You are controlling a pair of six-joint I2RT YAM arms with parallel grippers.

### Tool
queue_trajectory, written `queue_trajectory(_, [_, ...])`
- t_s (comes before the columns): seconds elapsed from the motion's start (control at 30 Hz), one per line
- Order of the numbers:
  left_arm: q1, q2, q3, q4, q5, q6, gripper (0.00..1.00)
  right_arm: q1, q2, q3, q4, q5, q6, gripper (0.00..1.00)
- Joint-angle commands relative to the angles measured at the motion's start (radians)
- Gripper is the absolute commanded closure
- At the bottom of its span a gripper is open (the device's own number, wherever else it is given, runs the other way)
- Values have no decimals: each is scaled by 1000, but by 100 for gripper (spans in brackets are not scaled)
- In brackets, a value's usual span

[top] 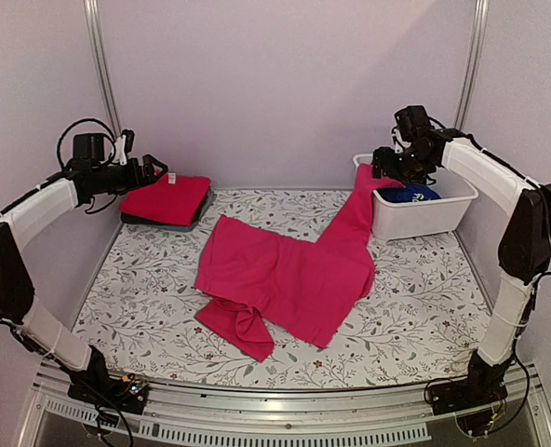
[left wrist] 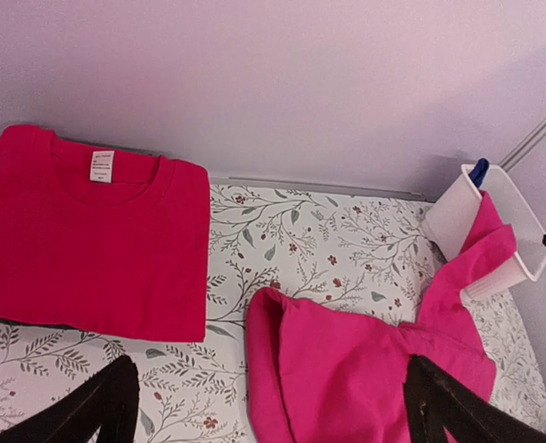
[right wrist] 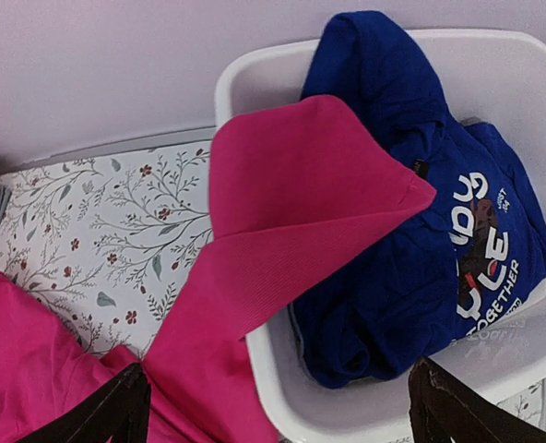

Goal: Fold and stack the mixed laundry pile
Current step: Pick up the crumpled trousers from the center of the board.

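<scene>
A large magenta-pink garment point(top: 285, 279) lies crumpled across the middle of the table. One end of it point(right wrist: 282, 203) is draped over the rim of the white tub point(top: 443, 216). A royal blue printed garment point(right wrist: 411, 231) is bunched inside the tub. At the back left a folded red tee point(top: 167, 198) rests on a dark folded garment point(top: 159, 223). My left gripper point(top: 154, 171) hovers open beside the red tee point(left wrist: 89, 240), holding nothing. My right gripper point(top: 383, 168) hangs open above the tub's left end, empty over the draped magenta cloth.
A floral leaf-patterned cloth point(top: 415, 307) covers the table. Pale walls close in the back and both sides, with metal posts in the corners. The tub point(right wrist: 531, 55) stands at the back right against the wall.
</scene>
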Motion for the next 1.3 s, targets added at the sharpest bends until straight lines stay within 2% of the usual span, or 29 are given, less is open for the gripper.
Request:
queue_trajectory(0.0, [-2, 12, 19, -9, -25, 17, 0, -117, 26, -9, 59, -141, 129, 2])
queue_trajectory(0.2, [-2, 25, 40, -6, -39, 21, 0, -246, 63, -80, 225, -468, 375, 1])
queue_trajectory(0.27, [-2, 29, 46, -6, -44, 22, 0, -260, 90, -80, 274, -528, 454, 1])
queue_trajectory(0.37, [-3, 34, 57, -6, -49, 22, 0, -263, 147, -55, 320, -578, 512, 2])
queue_trajectory(0.6, [-3, 36, 66, -12, -67, 25, 0, -267, 296, 67, 356, -629, 600, 11])
queue_trajectory(0.73, [-3, 28, 60, -12, -80, 25, 0, -267, 345, 117, 420, -656, 631, 41])
queue_trajectory(0.8, [-3, 24, 53, -9, -80, 27, 0, -266, 338, 120, 472, -666, 636, 65])
queue_trajectory(0.9, [-2, 24, 39, -7, -54, 12, 0, -257, 311, 129, 526, -673, 623, 85])
queue_trajectory(1.0, [-3, 37, -7, 6, 50, -41, 0, -226, 273, 154, 552, -697, 585, 92])
queue_trajectory(1.13, [-57, 44, -139, 72, 165, -130, 4, -180, 207, 156, 559, -714, 515, 97])
queue_trajectory(1.27, [-138, 53, -268, 97, 173, -174, 5, -140, 132, 126, 558, -718, 457, 100])
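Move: The trousers' draped end, lying over the bin's near-side left rim, is about 10 cm ahead of the right hand, 2 cm to its right and 9 cm below. The blue clothing in the bin lies some 10 cm ahead, 8 cm right and 15 cm down; the trousers' main spread is roughly 16 cm back, 16 cm left and 24 cm down. From the left hand the draped end is about 14 cm ahead, 38 cm right, 11 cm lower. Right hand rolls some 50 degrees reaching about 10 cm forward-down, pinches the draped end, lifts it; left sinks. ##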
